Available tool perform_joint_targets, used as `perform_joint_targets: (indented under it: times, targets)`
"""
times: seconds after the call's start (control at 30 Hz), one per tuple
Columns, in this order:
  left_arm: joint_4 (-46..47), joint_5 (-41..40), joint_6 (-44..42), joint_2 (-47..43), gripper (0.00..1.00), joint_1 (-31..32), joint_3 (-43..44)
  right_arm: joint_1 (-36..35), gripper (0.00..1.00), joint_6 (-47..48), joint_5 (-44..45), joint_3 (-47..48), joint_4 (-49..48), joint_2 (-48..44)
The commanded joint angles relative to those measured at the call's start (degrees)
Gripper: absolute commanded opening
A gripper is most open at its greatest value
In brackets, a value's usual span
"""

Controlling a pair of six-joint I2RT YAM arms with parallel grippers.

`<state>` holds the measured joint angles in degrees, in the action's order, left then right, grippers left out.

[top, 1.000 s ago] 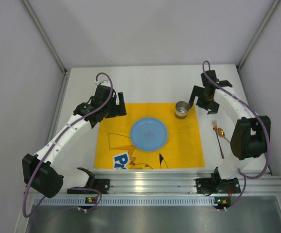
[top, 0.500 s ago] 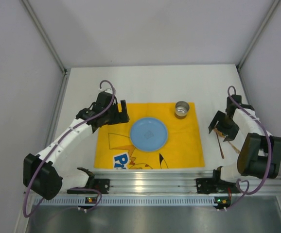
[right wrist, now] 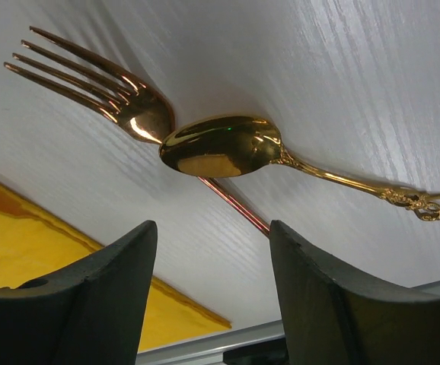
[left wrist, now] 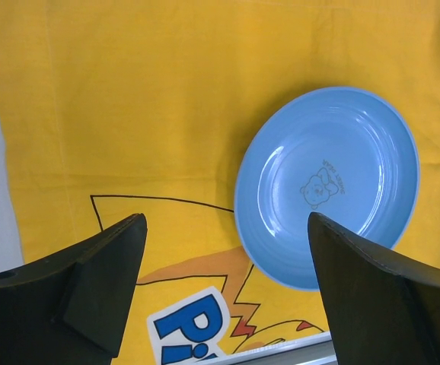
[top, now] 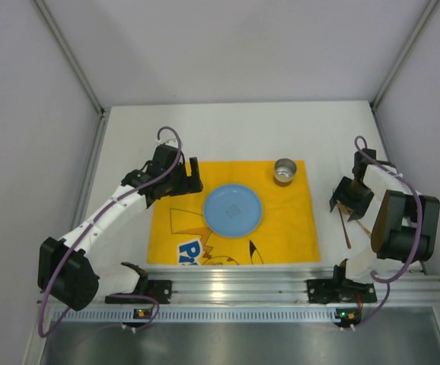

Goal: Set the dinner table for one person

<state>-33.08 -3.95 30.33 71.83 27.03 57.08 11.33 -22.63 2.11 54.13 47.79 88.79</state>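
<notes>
The white dinner table (top: 227, 129) carries a yellow printed mat (top: 281, 228) with a blue plate (top: 233, 211) at its middle and a small metal cup (top: 285, 171) at its far right corner. A gold fork (right wrist: 121, 99) and gold spoon (right wrist: 220, 144) lie crossed on the bare table right of the mat. My right gripper (right wrist: 212, 228) hangs low over them, open, holding nothing; the fork's handle (right wrist: 235, 201) runs toward its right finger. My left gripper (left wrist: 226, 224) hovers open over the mat's left part, beside the plate (left wrist: 326, 186).
An aluminium rail (top: 281, 281) runs along the near edge, with both arm bases on it. Grey walls close in the table on three sides. Bare white table lies beyond the mat and to its left.
The right arm swung from beside the cup to the cutlery at the right and dropped low over it, its jaws narrowing. The left gripper barely shifted.
</notes>
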Motion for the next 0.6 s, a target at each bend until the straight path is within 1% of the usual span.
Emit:
perform_joint_targets:
  times: [0.0, 0.07, 0.23, 0.27, 0.37, 0.47, 0.53, 0.57]
  targets:
    - [2.3, -1.6, 0.1, -1.3, 0.91, -0.1, -0.7, 0.7, 0.61, 0.3, 1.1, 1.6, -2.7, 1.9]
    - [2.6, -1.9, 0.2, -1.1, 0.91, -0.2, -0.7, 0.6, 0.6, 0.6, 1.6, 1.2, -3.1, 2.7]
    - [3.3, -1.9, 0.8, 0.3, 0.91, -0.1, -0.7, 0.7, 0.51, 0.7, 3.2, 1.2, -4.4, 5.4]
    - [3.3, -1.9, 0.8, 0.7, 0.91, -0.1, -0.4, 0.6, 0.46, 0.7, 3.4, 1.2, -4.5, 5.9]
    - [3.4, -1.7, 0.5, 2.1, 0.91, -0.1, 0.7, 0.7, 0.43, 0.4, 4.0, 1.3, -5.0, 7.8]
    - [3.2, -2.0, -0.1, 3.2, 0.91, -0.1, 1.5, 0.6, 0.36, 0.0, 4.5, 1.7, -5.5, 9.6]
    - [3.1, -2.5, -0.4, 3.9, 0.91, -0.2, 1.8, 0.6, 0.29, 0.0, 4.4, 2.0, -6.0, 10.6]
    - [3.1, -2.5, -0.5, 4.1, 0.91, -0.2, 2.2, 0.5, 0.23, 0.0, 4.7, 2.5, -6.0, 11.0]
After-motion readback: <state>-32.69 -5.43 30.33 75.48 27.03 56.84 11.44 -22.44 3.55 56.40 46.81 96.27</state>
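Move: The fork lies almost directly under the right hand, its middle roughly 1 cm back and 3 cm below, with the spoon's bowl across its handle. The spoon's middle is some 2 cm back and 4 cm right of that hand, also 3 cm below; the cup stands about 12 cm ahead and 20 cm left, nearly at hand height. From the left hand, the fork is about 47 cm right, 8 cm back and 15 cm below. The right hand sinks about 2 cm, fingers closing by about half around the fork's handle beside the spoon's bowl. ##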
